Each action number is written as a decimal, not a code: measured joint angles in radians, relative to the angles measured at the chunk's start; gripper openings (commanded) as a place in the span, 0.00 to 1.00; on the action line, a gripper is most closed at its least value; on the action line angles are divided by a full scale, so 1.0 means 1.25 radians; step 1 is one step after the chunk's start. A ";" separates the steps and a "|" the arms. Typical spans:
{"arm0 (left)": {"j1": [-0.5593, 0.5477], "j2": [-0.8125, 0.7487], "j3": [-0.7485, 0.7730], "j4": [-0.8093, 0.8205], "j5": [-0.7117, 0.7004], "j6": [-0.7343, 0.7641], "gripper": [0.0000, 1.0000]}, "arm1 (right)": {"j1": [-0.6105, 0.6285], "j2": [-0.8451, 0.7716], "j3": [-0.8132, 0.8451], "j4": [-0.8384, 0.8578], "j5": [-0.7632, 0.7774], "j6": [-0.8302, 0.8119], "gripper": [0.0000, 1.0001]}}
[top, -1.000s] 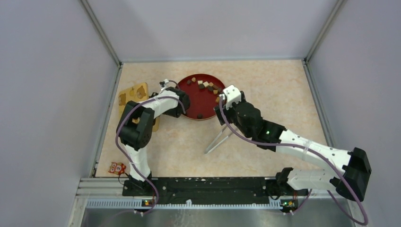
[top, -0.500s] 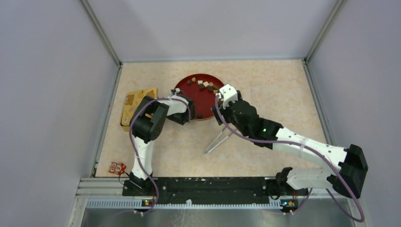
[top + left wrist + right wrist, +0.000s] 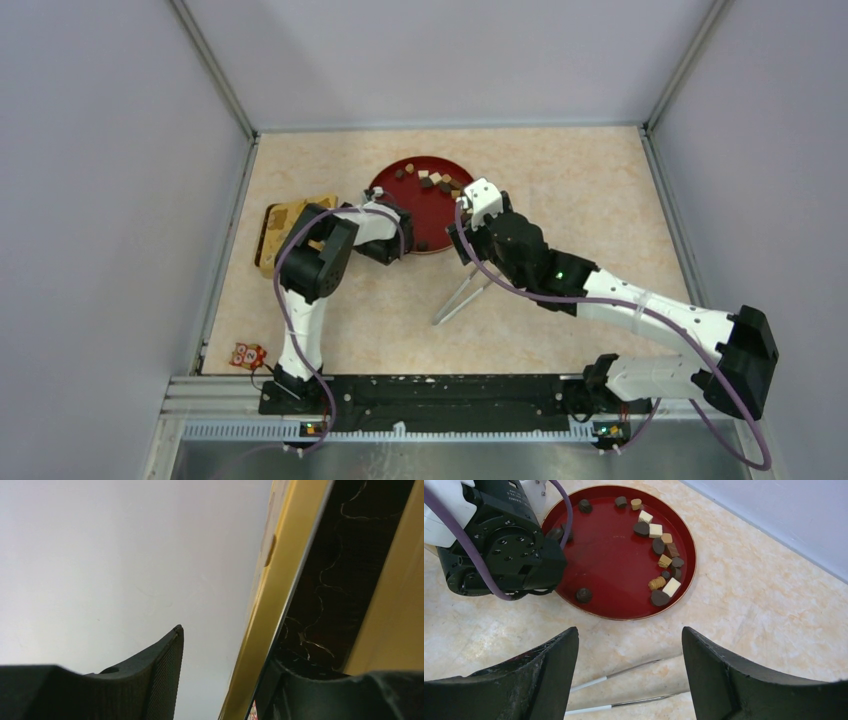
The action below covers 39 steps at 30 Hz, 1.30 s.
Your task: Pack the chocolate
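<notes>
The chocolate (image 3: 662, 555) is several small dark, tan and cream pieces in a round red tray (image 3: 400, 215), mostly along its far right rim (image 3: 436, 182). One dark piece (image 3: 584, 595) sits alone near the tray's front. My right gripper (image 3: 629, 630) hangs open and empty over the table just in front of the tray. My left gripper (image 3: 227, 645) is open, with the edge of a yellow tin's raised lid standing between its fingers. One finger (image 3: 150, 675) is apart from the lid. In the top view the left arm hides that gripper beside the tin (image 3: 280, 235).
Metal tongs (image 3: 465, 295) lie on the table below my right gripper (image 3: 463, 238). A small printed item (image 3: 247, 355) sits at the front left. The left arm's wrist (image 3: 499, 545) overhangs the tray's left side. Grey walls enclose the table.
The left arm folded back and the yellow tin's lid went from shut to partly open. The left jaws went from shut to open. The right gripper shifted slightly left.
</notes>
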<state>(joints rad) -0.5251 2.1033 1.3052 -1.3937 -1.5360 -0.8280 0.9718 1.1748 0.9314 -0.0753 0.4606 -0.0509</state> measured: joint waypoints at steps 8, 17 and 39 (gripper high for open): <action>-0.013 -0.001 0.002 -0.002 0.018 0.008 0.85 | 0.000 0.000 0.000 0.000 -0.002 0.002 0.74; -0.016 -0.009 0.042 -0.002 0.111 0.016 0.99 | 0.000 0.000 0.000 0.000 -0.009 0.002 0.73; -0.016 -0.187 0.032 0.240 0.455 0.317 0.99 | 0.000 -0.005 0.000 -0.001 -0.022 0.017 0.73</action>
<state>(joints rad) -0.5453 1.8690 1.3449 -1.0939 -0.9676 -0.4320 0.9718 1.1679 0.9314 -0.0761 0.4335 -0.0292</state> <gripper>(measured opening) 0.987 0.737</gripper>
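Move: The chocolate box sits just beneath my left hand, its middle some 5 cm back, 3 cm left and 6 cm below. The tilted lid over it still has its rim between my half-open fingers, its middle about 4 cm back, 3 cm left and 2 cm lower. The red tray's middle is roughly 22 cm to the right and 2 cm ahead, 11 cm down. From my right hand the box lies about 34 cm left, level ahead, some 16 cm lower. I open my left fingers from about half to fully wide, letting the lid's rim go over the box while the hand sinks about 2 cm and eases right and slightly back. Then I draw it off to the right, about 5 cm in all, rolling it some 30 degrees so the fingertips tip down beside the lid's right edge. ##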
